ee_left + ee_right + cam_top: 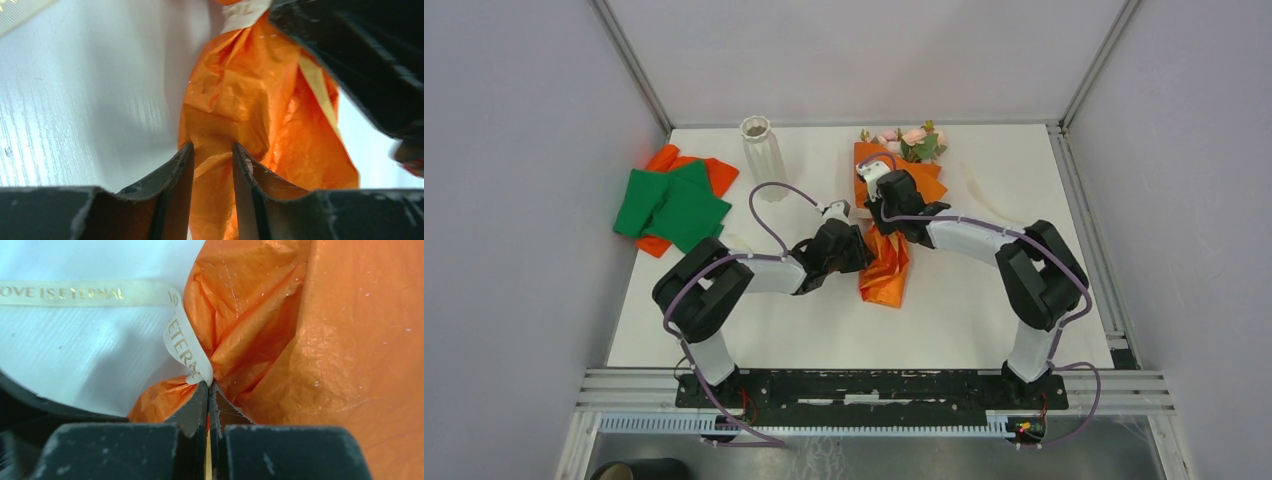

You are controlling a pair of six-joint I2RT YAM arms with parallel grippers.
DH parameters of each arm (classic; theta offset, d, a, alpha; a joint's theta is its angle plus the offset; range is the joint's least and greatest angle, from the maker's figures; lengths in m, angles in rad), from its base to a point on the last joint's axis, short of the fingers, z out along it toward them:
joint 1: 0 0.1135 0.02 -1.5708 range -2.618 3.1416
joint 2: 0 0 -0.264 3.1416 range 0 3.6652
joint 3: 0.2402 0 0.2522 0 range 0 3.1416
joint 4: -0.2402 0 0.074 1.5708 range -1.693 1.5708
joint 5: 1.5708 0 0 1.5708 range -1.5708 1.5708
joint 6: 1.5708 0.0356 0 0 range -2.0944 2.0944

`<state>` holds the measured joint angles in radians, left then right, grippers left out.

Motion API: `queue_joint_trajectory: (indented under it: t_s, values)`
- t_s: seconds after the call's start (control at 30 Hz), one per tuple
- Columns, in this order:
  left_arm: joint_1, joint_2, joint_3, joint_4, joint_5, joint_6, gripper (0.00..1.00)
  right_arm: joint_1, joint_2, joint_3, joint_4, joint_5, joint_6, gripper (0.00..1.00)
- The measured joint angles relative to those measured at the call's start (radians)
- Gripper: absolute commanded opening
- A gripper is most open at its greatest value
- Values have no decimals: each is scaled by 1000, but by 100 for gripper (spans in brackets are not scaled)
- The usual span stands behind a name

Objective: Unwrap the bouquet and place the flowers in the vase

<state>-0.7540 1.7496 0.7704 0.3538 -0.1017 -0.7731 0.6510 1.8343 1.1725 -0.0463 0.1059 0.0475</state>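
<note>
The bouquet (886,268) lies in the middle of the table, its orange paper (250,100) crumpled, with the pink flowers (914,140) at the far end. The whitish ribbed vase (761,150) stands upright at the back left. My left gripper (212,147) has come in from the left and is closed on the lower wrapped part, paper filling the gap between its fingers. My right gripper (208,384) is over the bouquet's neck (894,215), its jaws pressed together on a cream printed ribbon (182,342) where it meets the gathered paper (250,330).
Green and orange cloths (674,200) lie at the left edge of the table. A loose length of ribbon (986,198) trails on the table to the right of the bouquet. The right arm (360,65) crosses close above the paper in the left wrist view.
</note>
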Motion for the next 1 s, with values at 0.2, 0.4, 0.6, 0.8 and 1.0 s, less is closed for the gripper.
queue_joint_trajectory:
  t_s: [0.2, 0.4, 0.6, 0.8, 1.0]
  values:
    - [0, 10, 1, 2, 3, -2, 41, 8, -103, 11, -56, 8, -6, 0]
    - [0, 24, 7, 8, 7, -5, 40, 16, -181, 1, -19, 11, -8, 0]
    - [-1, 25, 9, 8, 8, -5, 40, 19, -106, -31, 26, 10, -3, 0]
    - [-1, -19, 8, -69, -11, -4, 40, 18, -7, -46, 29, 8, 0, 0]
    - [0, -256, 29, -259, -172, 17, 41, 19, -2, -61, 58, 2, 2, 0]
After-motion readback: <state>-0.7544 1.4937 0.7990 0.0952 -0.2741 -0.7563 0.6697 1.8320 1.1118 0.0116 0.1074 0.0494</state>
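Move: The right hand already pinches the ribbon knot at the bouquet's waist, so the knot lies right at its fingertips, with the flowers about 17 cm ahead, 7 cm to its right and some 3 cm lower. From the left hand, that knot is about 7 cm ahead, level sideways and around 3 cm higher; the lower wrap's middle lies right by its part-open fingers, roughly 3 cm back, 2 cm right and 1 cm below. Keeping its shut fingers on the ribbon knot, the right hand tugs straight up about 8 cm and then lowers it again to about a centimetre below where it began, while the left hand stays low, holding down the orange lower wrap with part-open fingers. Only once the right hand is nearly down does the left come free of the wrap, rising some 7 cm and swinging about 4 cm to the left, its wrist turning slightly counter-clockwise, fingers unchanged. ##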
